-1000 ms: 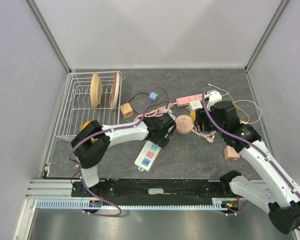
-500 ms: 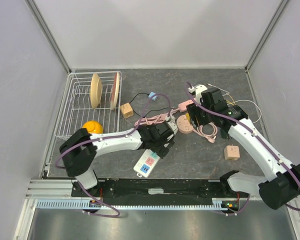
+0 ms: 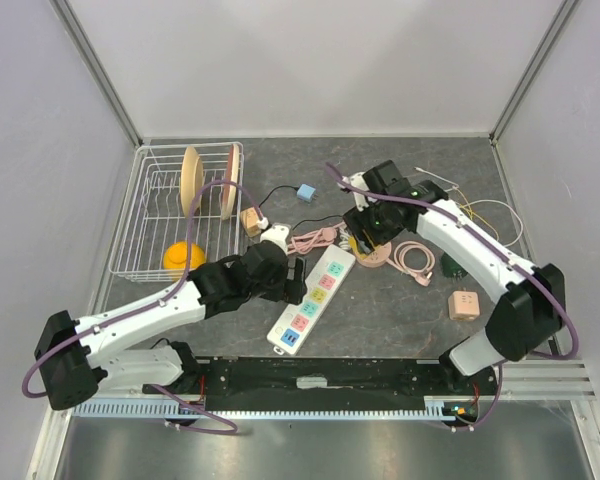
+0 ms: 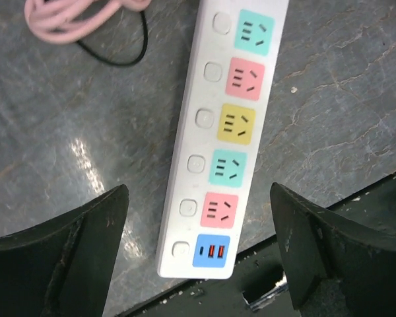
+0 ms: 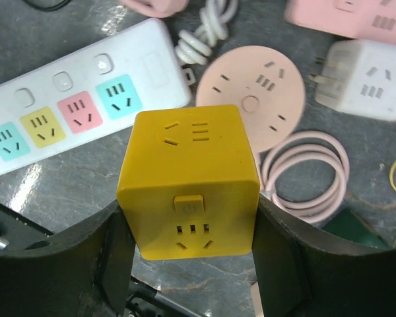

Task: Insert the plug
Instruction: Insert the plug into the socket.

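A white power strip (image 3: 312, 296) with coloured sockets lies slanted near the table's front; the left wrist view shows it (image 4: 228, 125) from above. My left gripper (image 3: 298, 271) is open and empty, its fingers (image 4: 86, 238) spread wide on either side of the strip's near end, above it. My right gripper (image 3: 366, 236) is shut on a yellow cube socket adapter (image 5: 188, 178) and holds it above the table, over the strip's far end (image 5: 72, 109) and beside a round pink socket (image 5: 251, 99). The cube's plug pins are hidden.
A wire dish rack (image 3: 155, 215) with plates and an orange (image 3: 183, 257) stands at the left. A beige cube (image 3: 253, 220), a blue cube (image 3: 305, 192), a peach cube (image 3: 464, 304), a coiled pink cable (image 3: 415, 260), a white adapter (image 5: 369, 76) and a pink strip (image 5: 343, 16) lie around.
My left arm has swung back toward the near left, uncovering the white strip. My right gripper has moved left with the yellow cube, toward the strip's far end.
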You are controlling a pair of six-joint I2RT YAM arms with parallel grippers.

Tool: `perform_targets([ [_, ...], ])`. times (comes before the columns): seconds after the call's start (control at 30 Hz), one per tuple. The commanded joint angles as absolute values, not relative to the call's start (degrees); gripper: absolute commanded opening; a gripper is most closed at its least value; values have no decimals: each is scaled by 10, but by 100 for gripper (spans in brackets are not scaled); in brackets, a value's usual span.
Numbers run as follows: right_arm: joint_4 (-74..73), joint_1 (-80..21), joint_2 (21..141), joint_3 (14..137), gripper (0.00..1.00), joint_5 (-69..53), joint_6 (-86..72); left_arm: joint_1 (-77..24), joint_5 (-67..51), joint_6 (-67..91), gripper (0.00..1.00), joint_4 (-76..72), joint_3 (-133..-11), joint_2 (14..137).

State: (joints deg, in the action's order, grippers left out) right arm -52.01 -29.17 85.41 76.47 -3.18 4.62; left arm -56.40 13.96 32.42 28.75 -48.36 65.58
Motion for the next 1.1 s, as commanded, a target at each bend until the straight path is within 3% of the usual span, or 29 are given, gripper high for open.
perform_targets([
  [0.0,-547,-337,894,816,0,-37,70,-548,123,452,93,308,-454,624],
  [0.5,-623,-406,1010,913,0,-25,100,-548,93,498,90,322,-392,594],
  [1.07,-585,-435,1029,891,0,-13,101,-548,80,495,90,322,-376,568],
])
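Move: The far teal socket of the white power strip lies some 7 cm to the left of the right hand, about 1 cm back and roughly 13 cm below. The pink socket next to it is about 4 cm nearer the base and 2 cm farther left. The round pink socket is about 5 cm ahead of the hand and 2 cm to its right. From the left hand, the teal socket is about 12 cm ahead, 10 cm right and 11 cm below. Swinging left about 8 cm while sinking some 4 cm and easing back 3, the right hand brings the yellow plug towards the strip's far teal socket, turning counter-clockwise some 20 degrees and tipping steeper as its fingers keep their grip. Meanwhile the open left hand backs away from that socket, lower and slightly left, its fingers tipping down. ##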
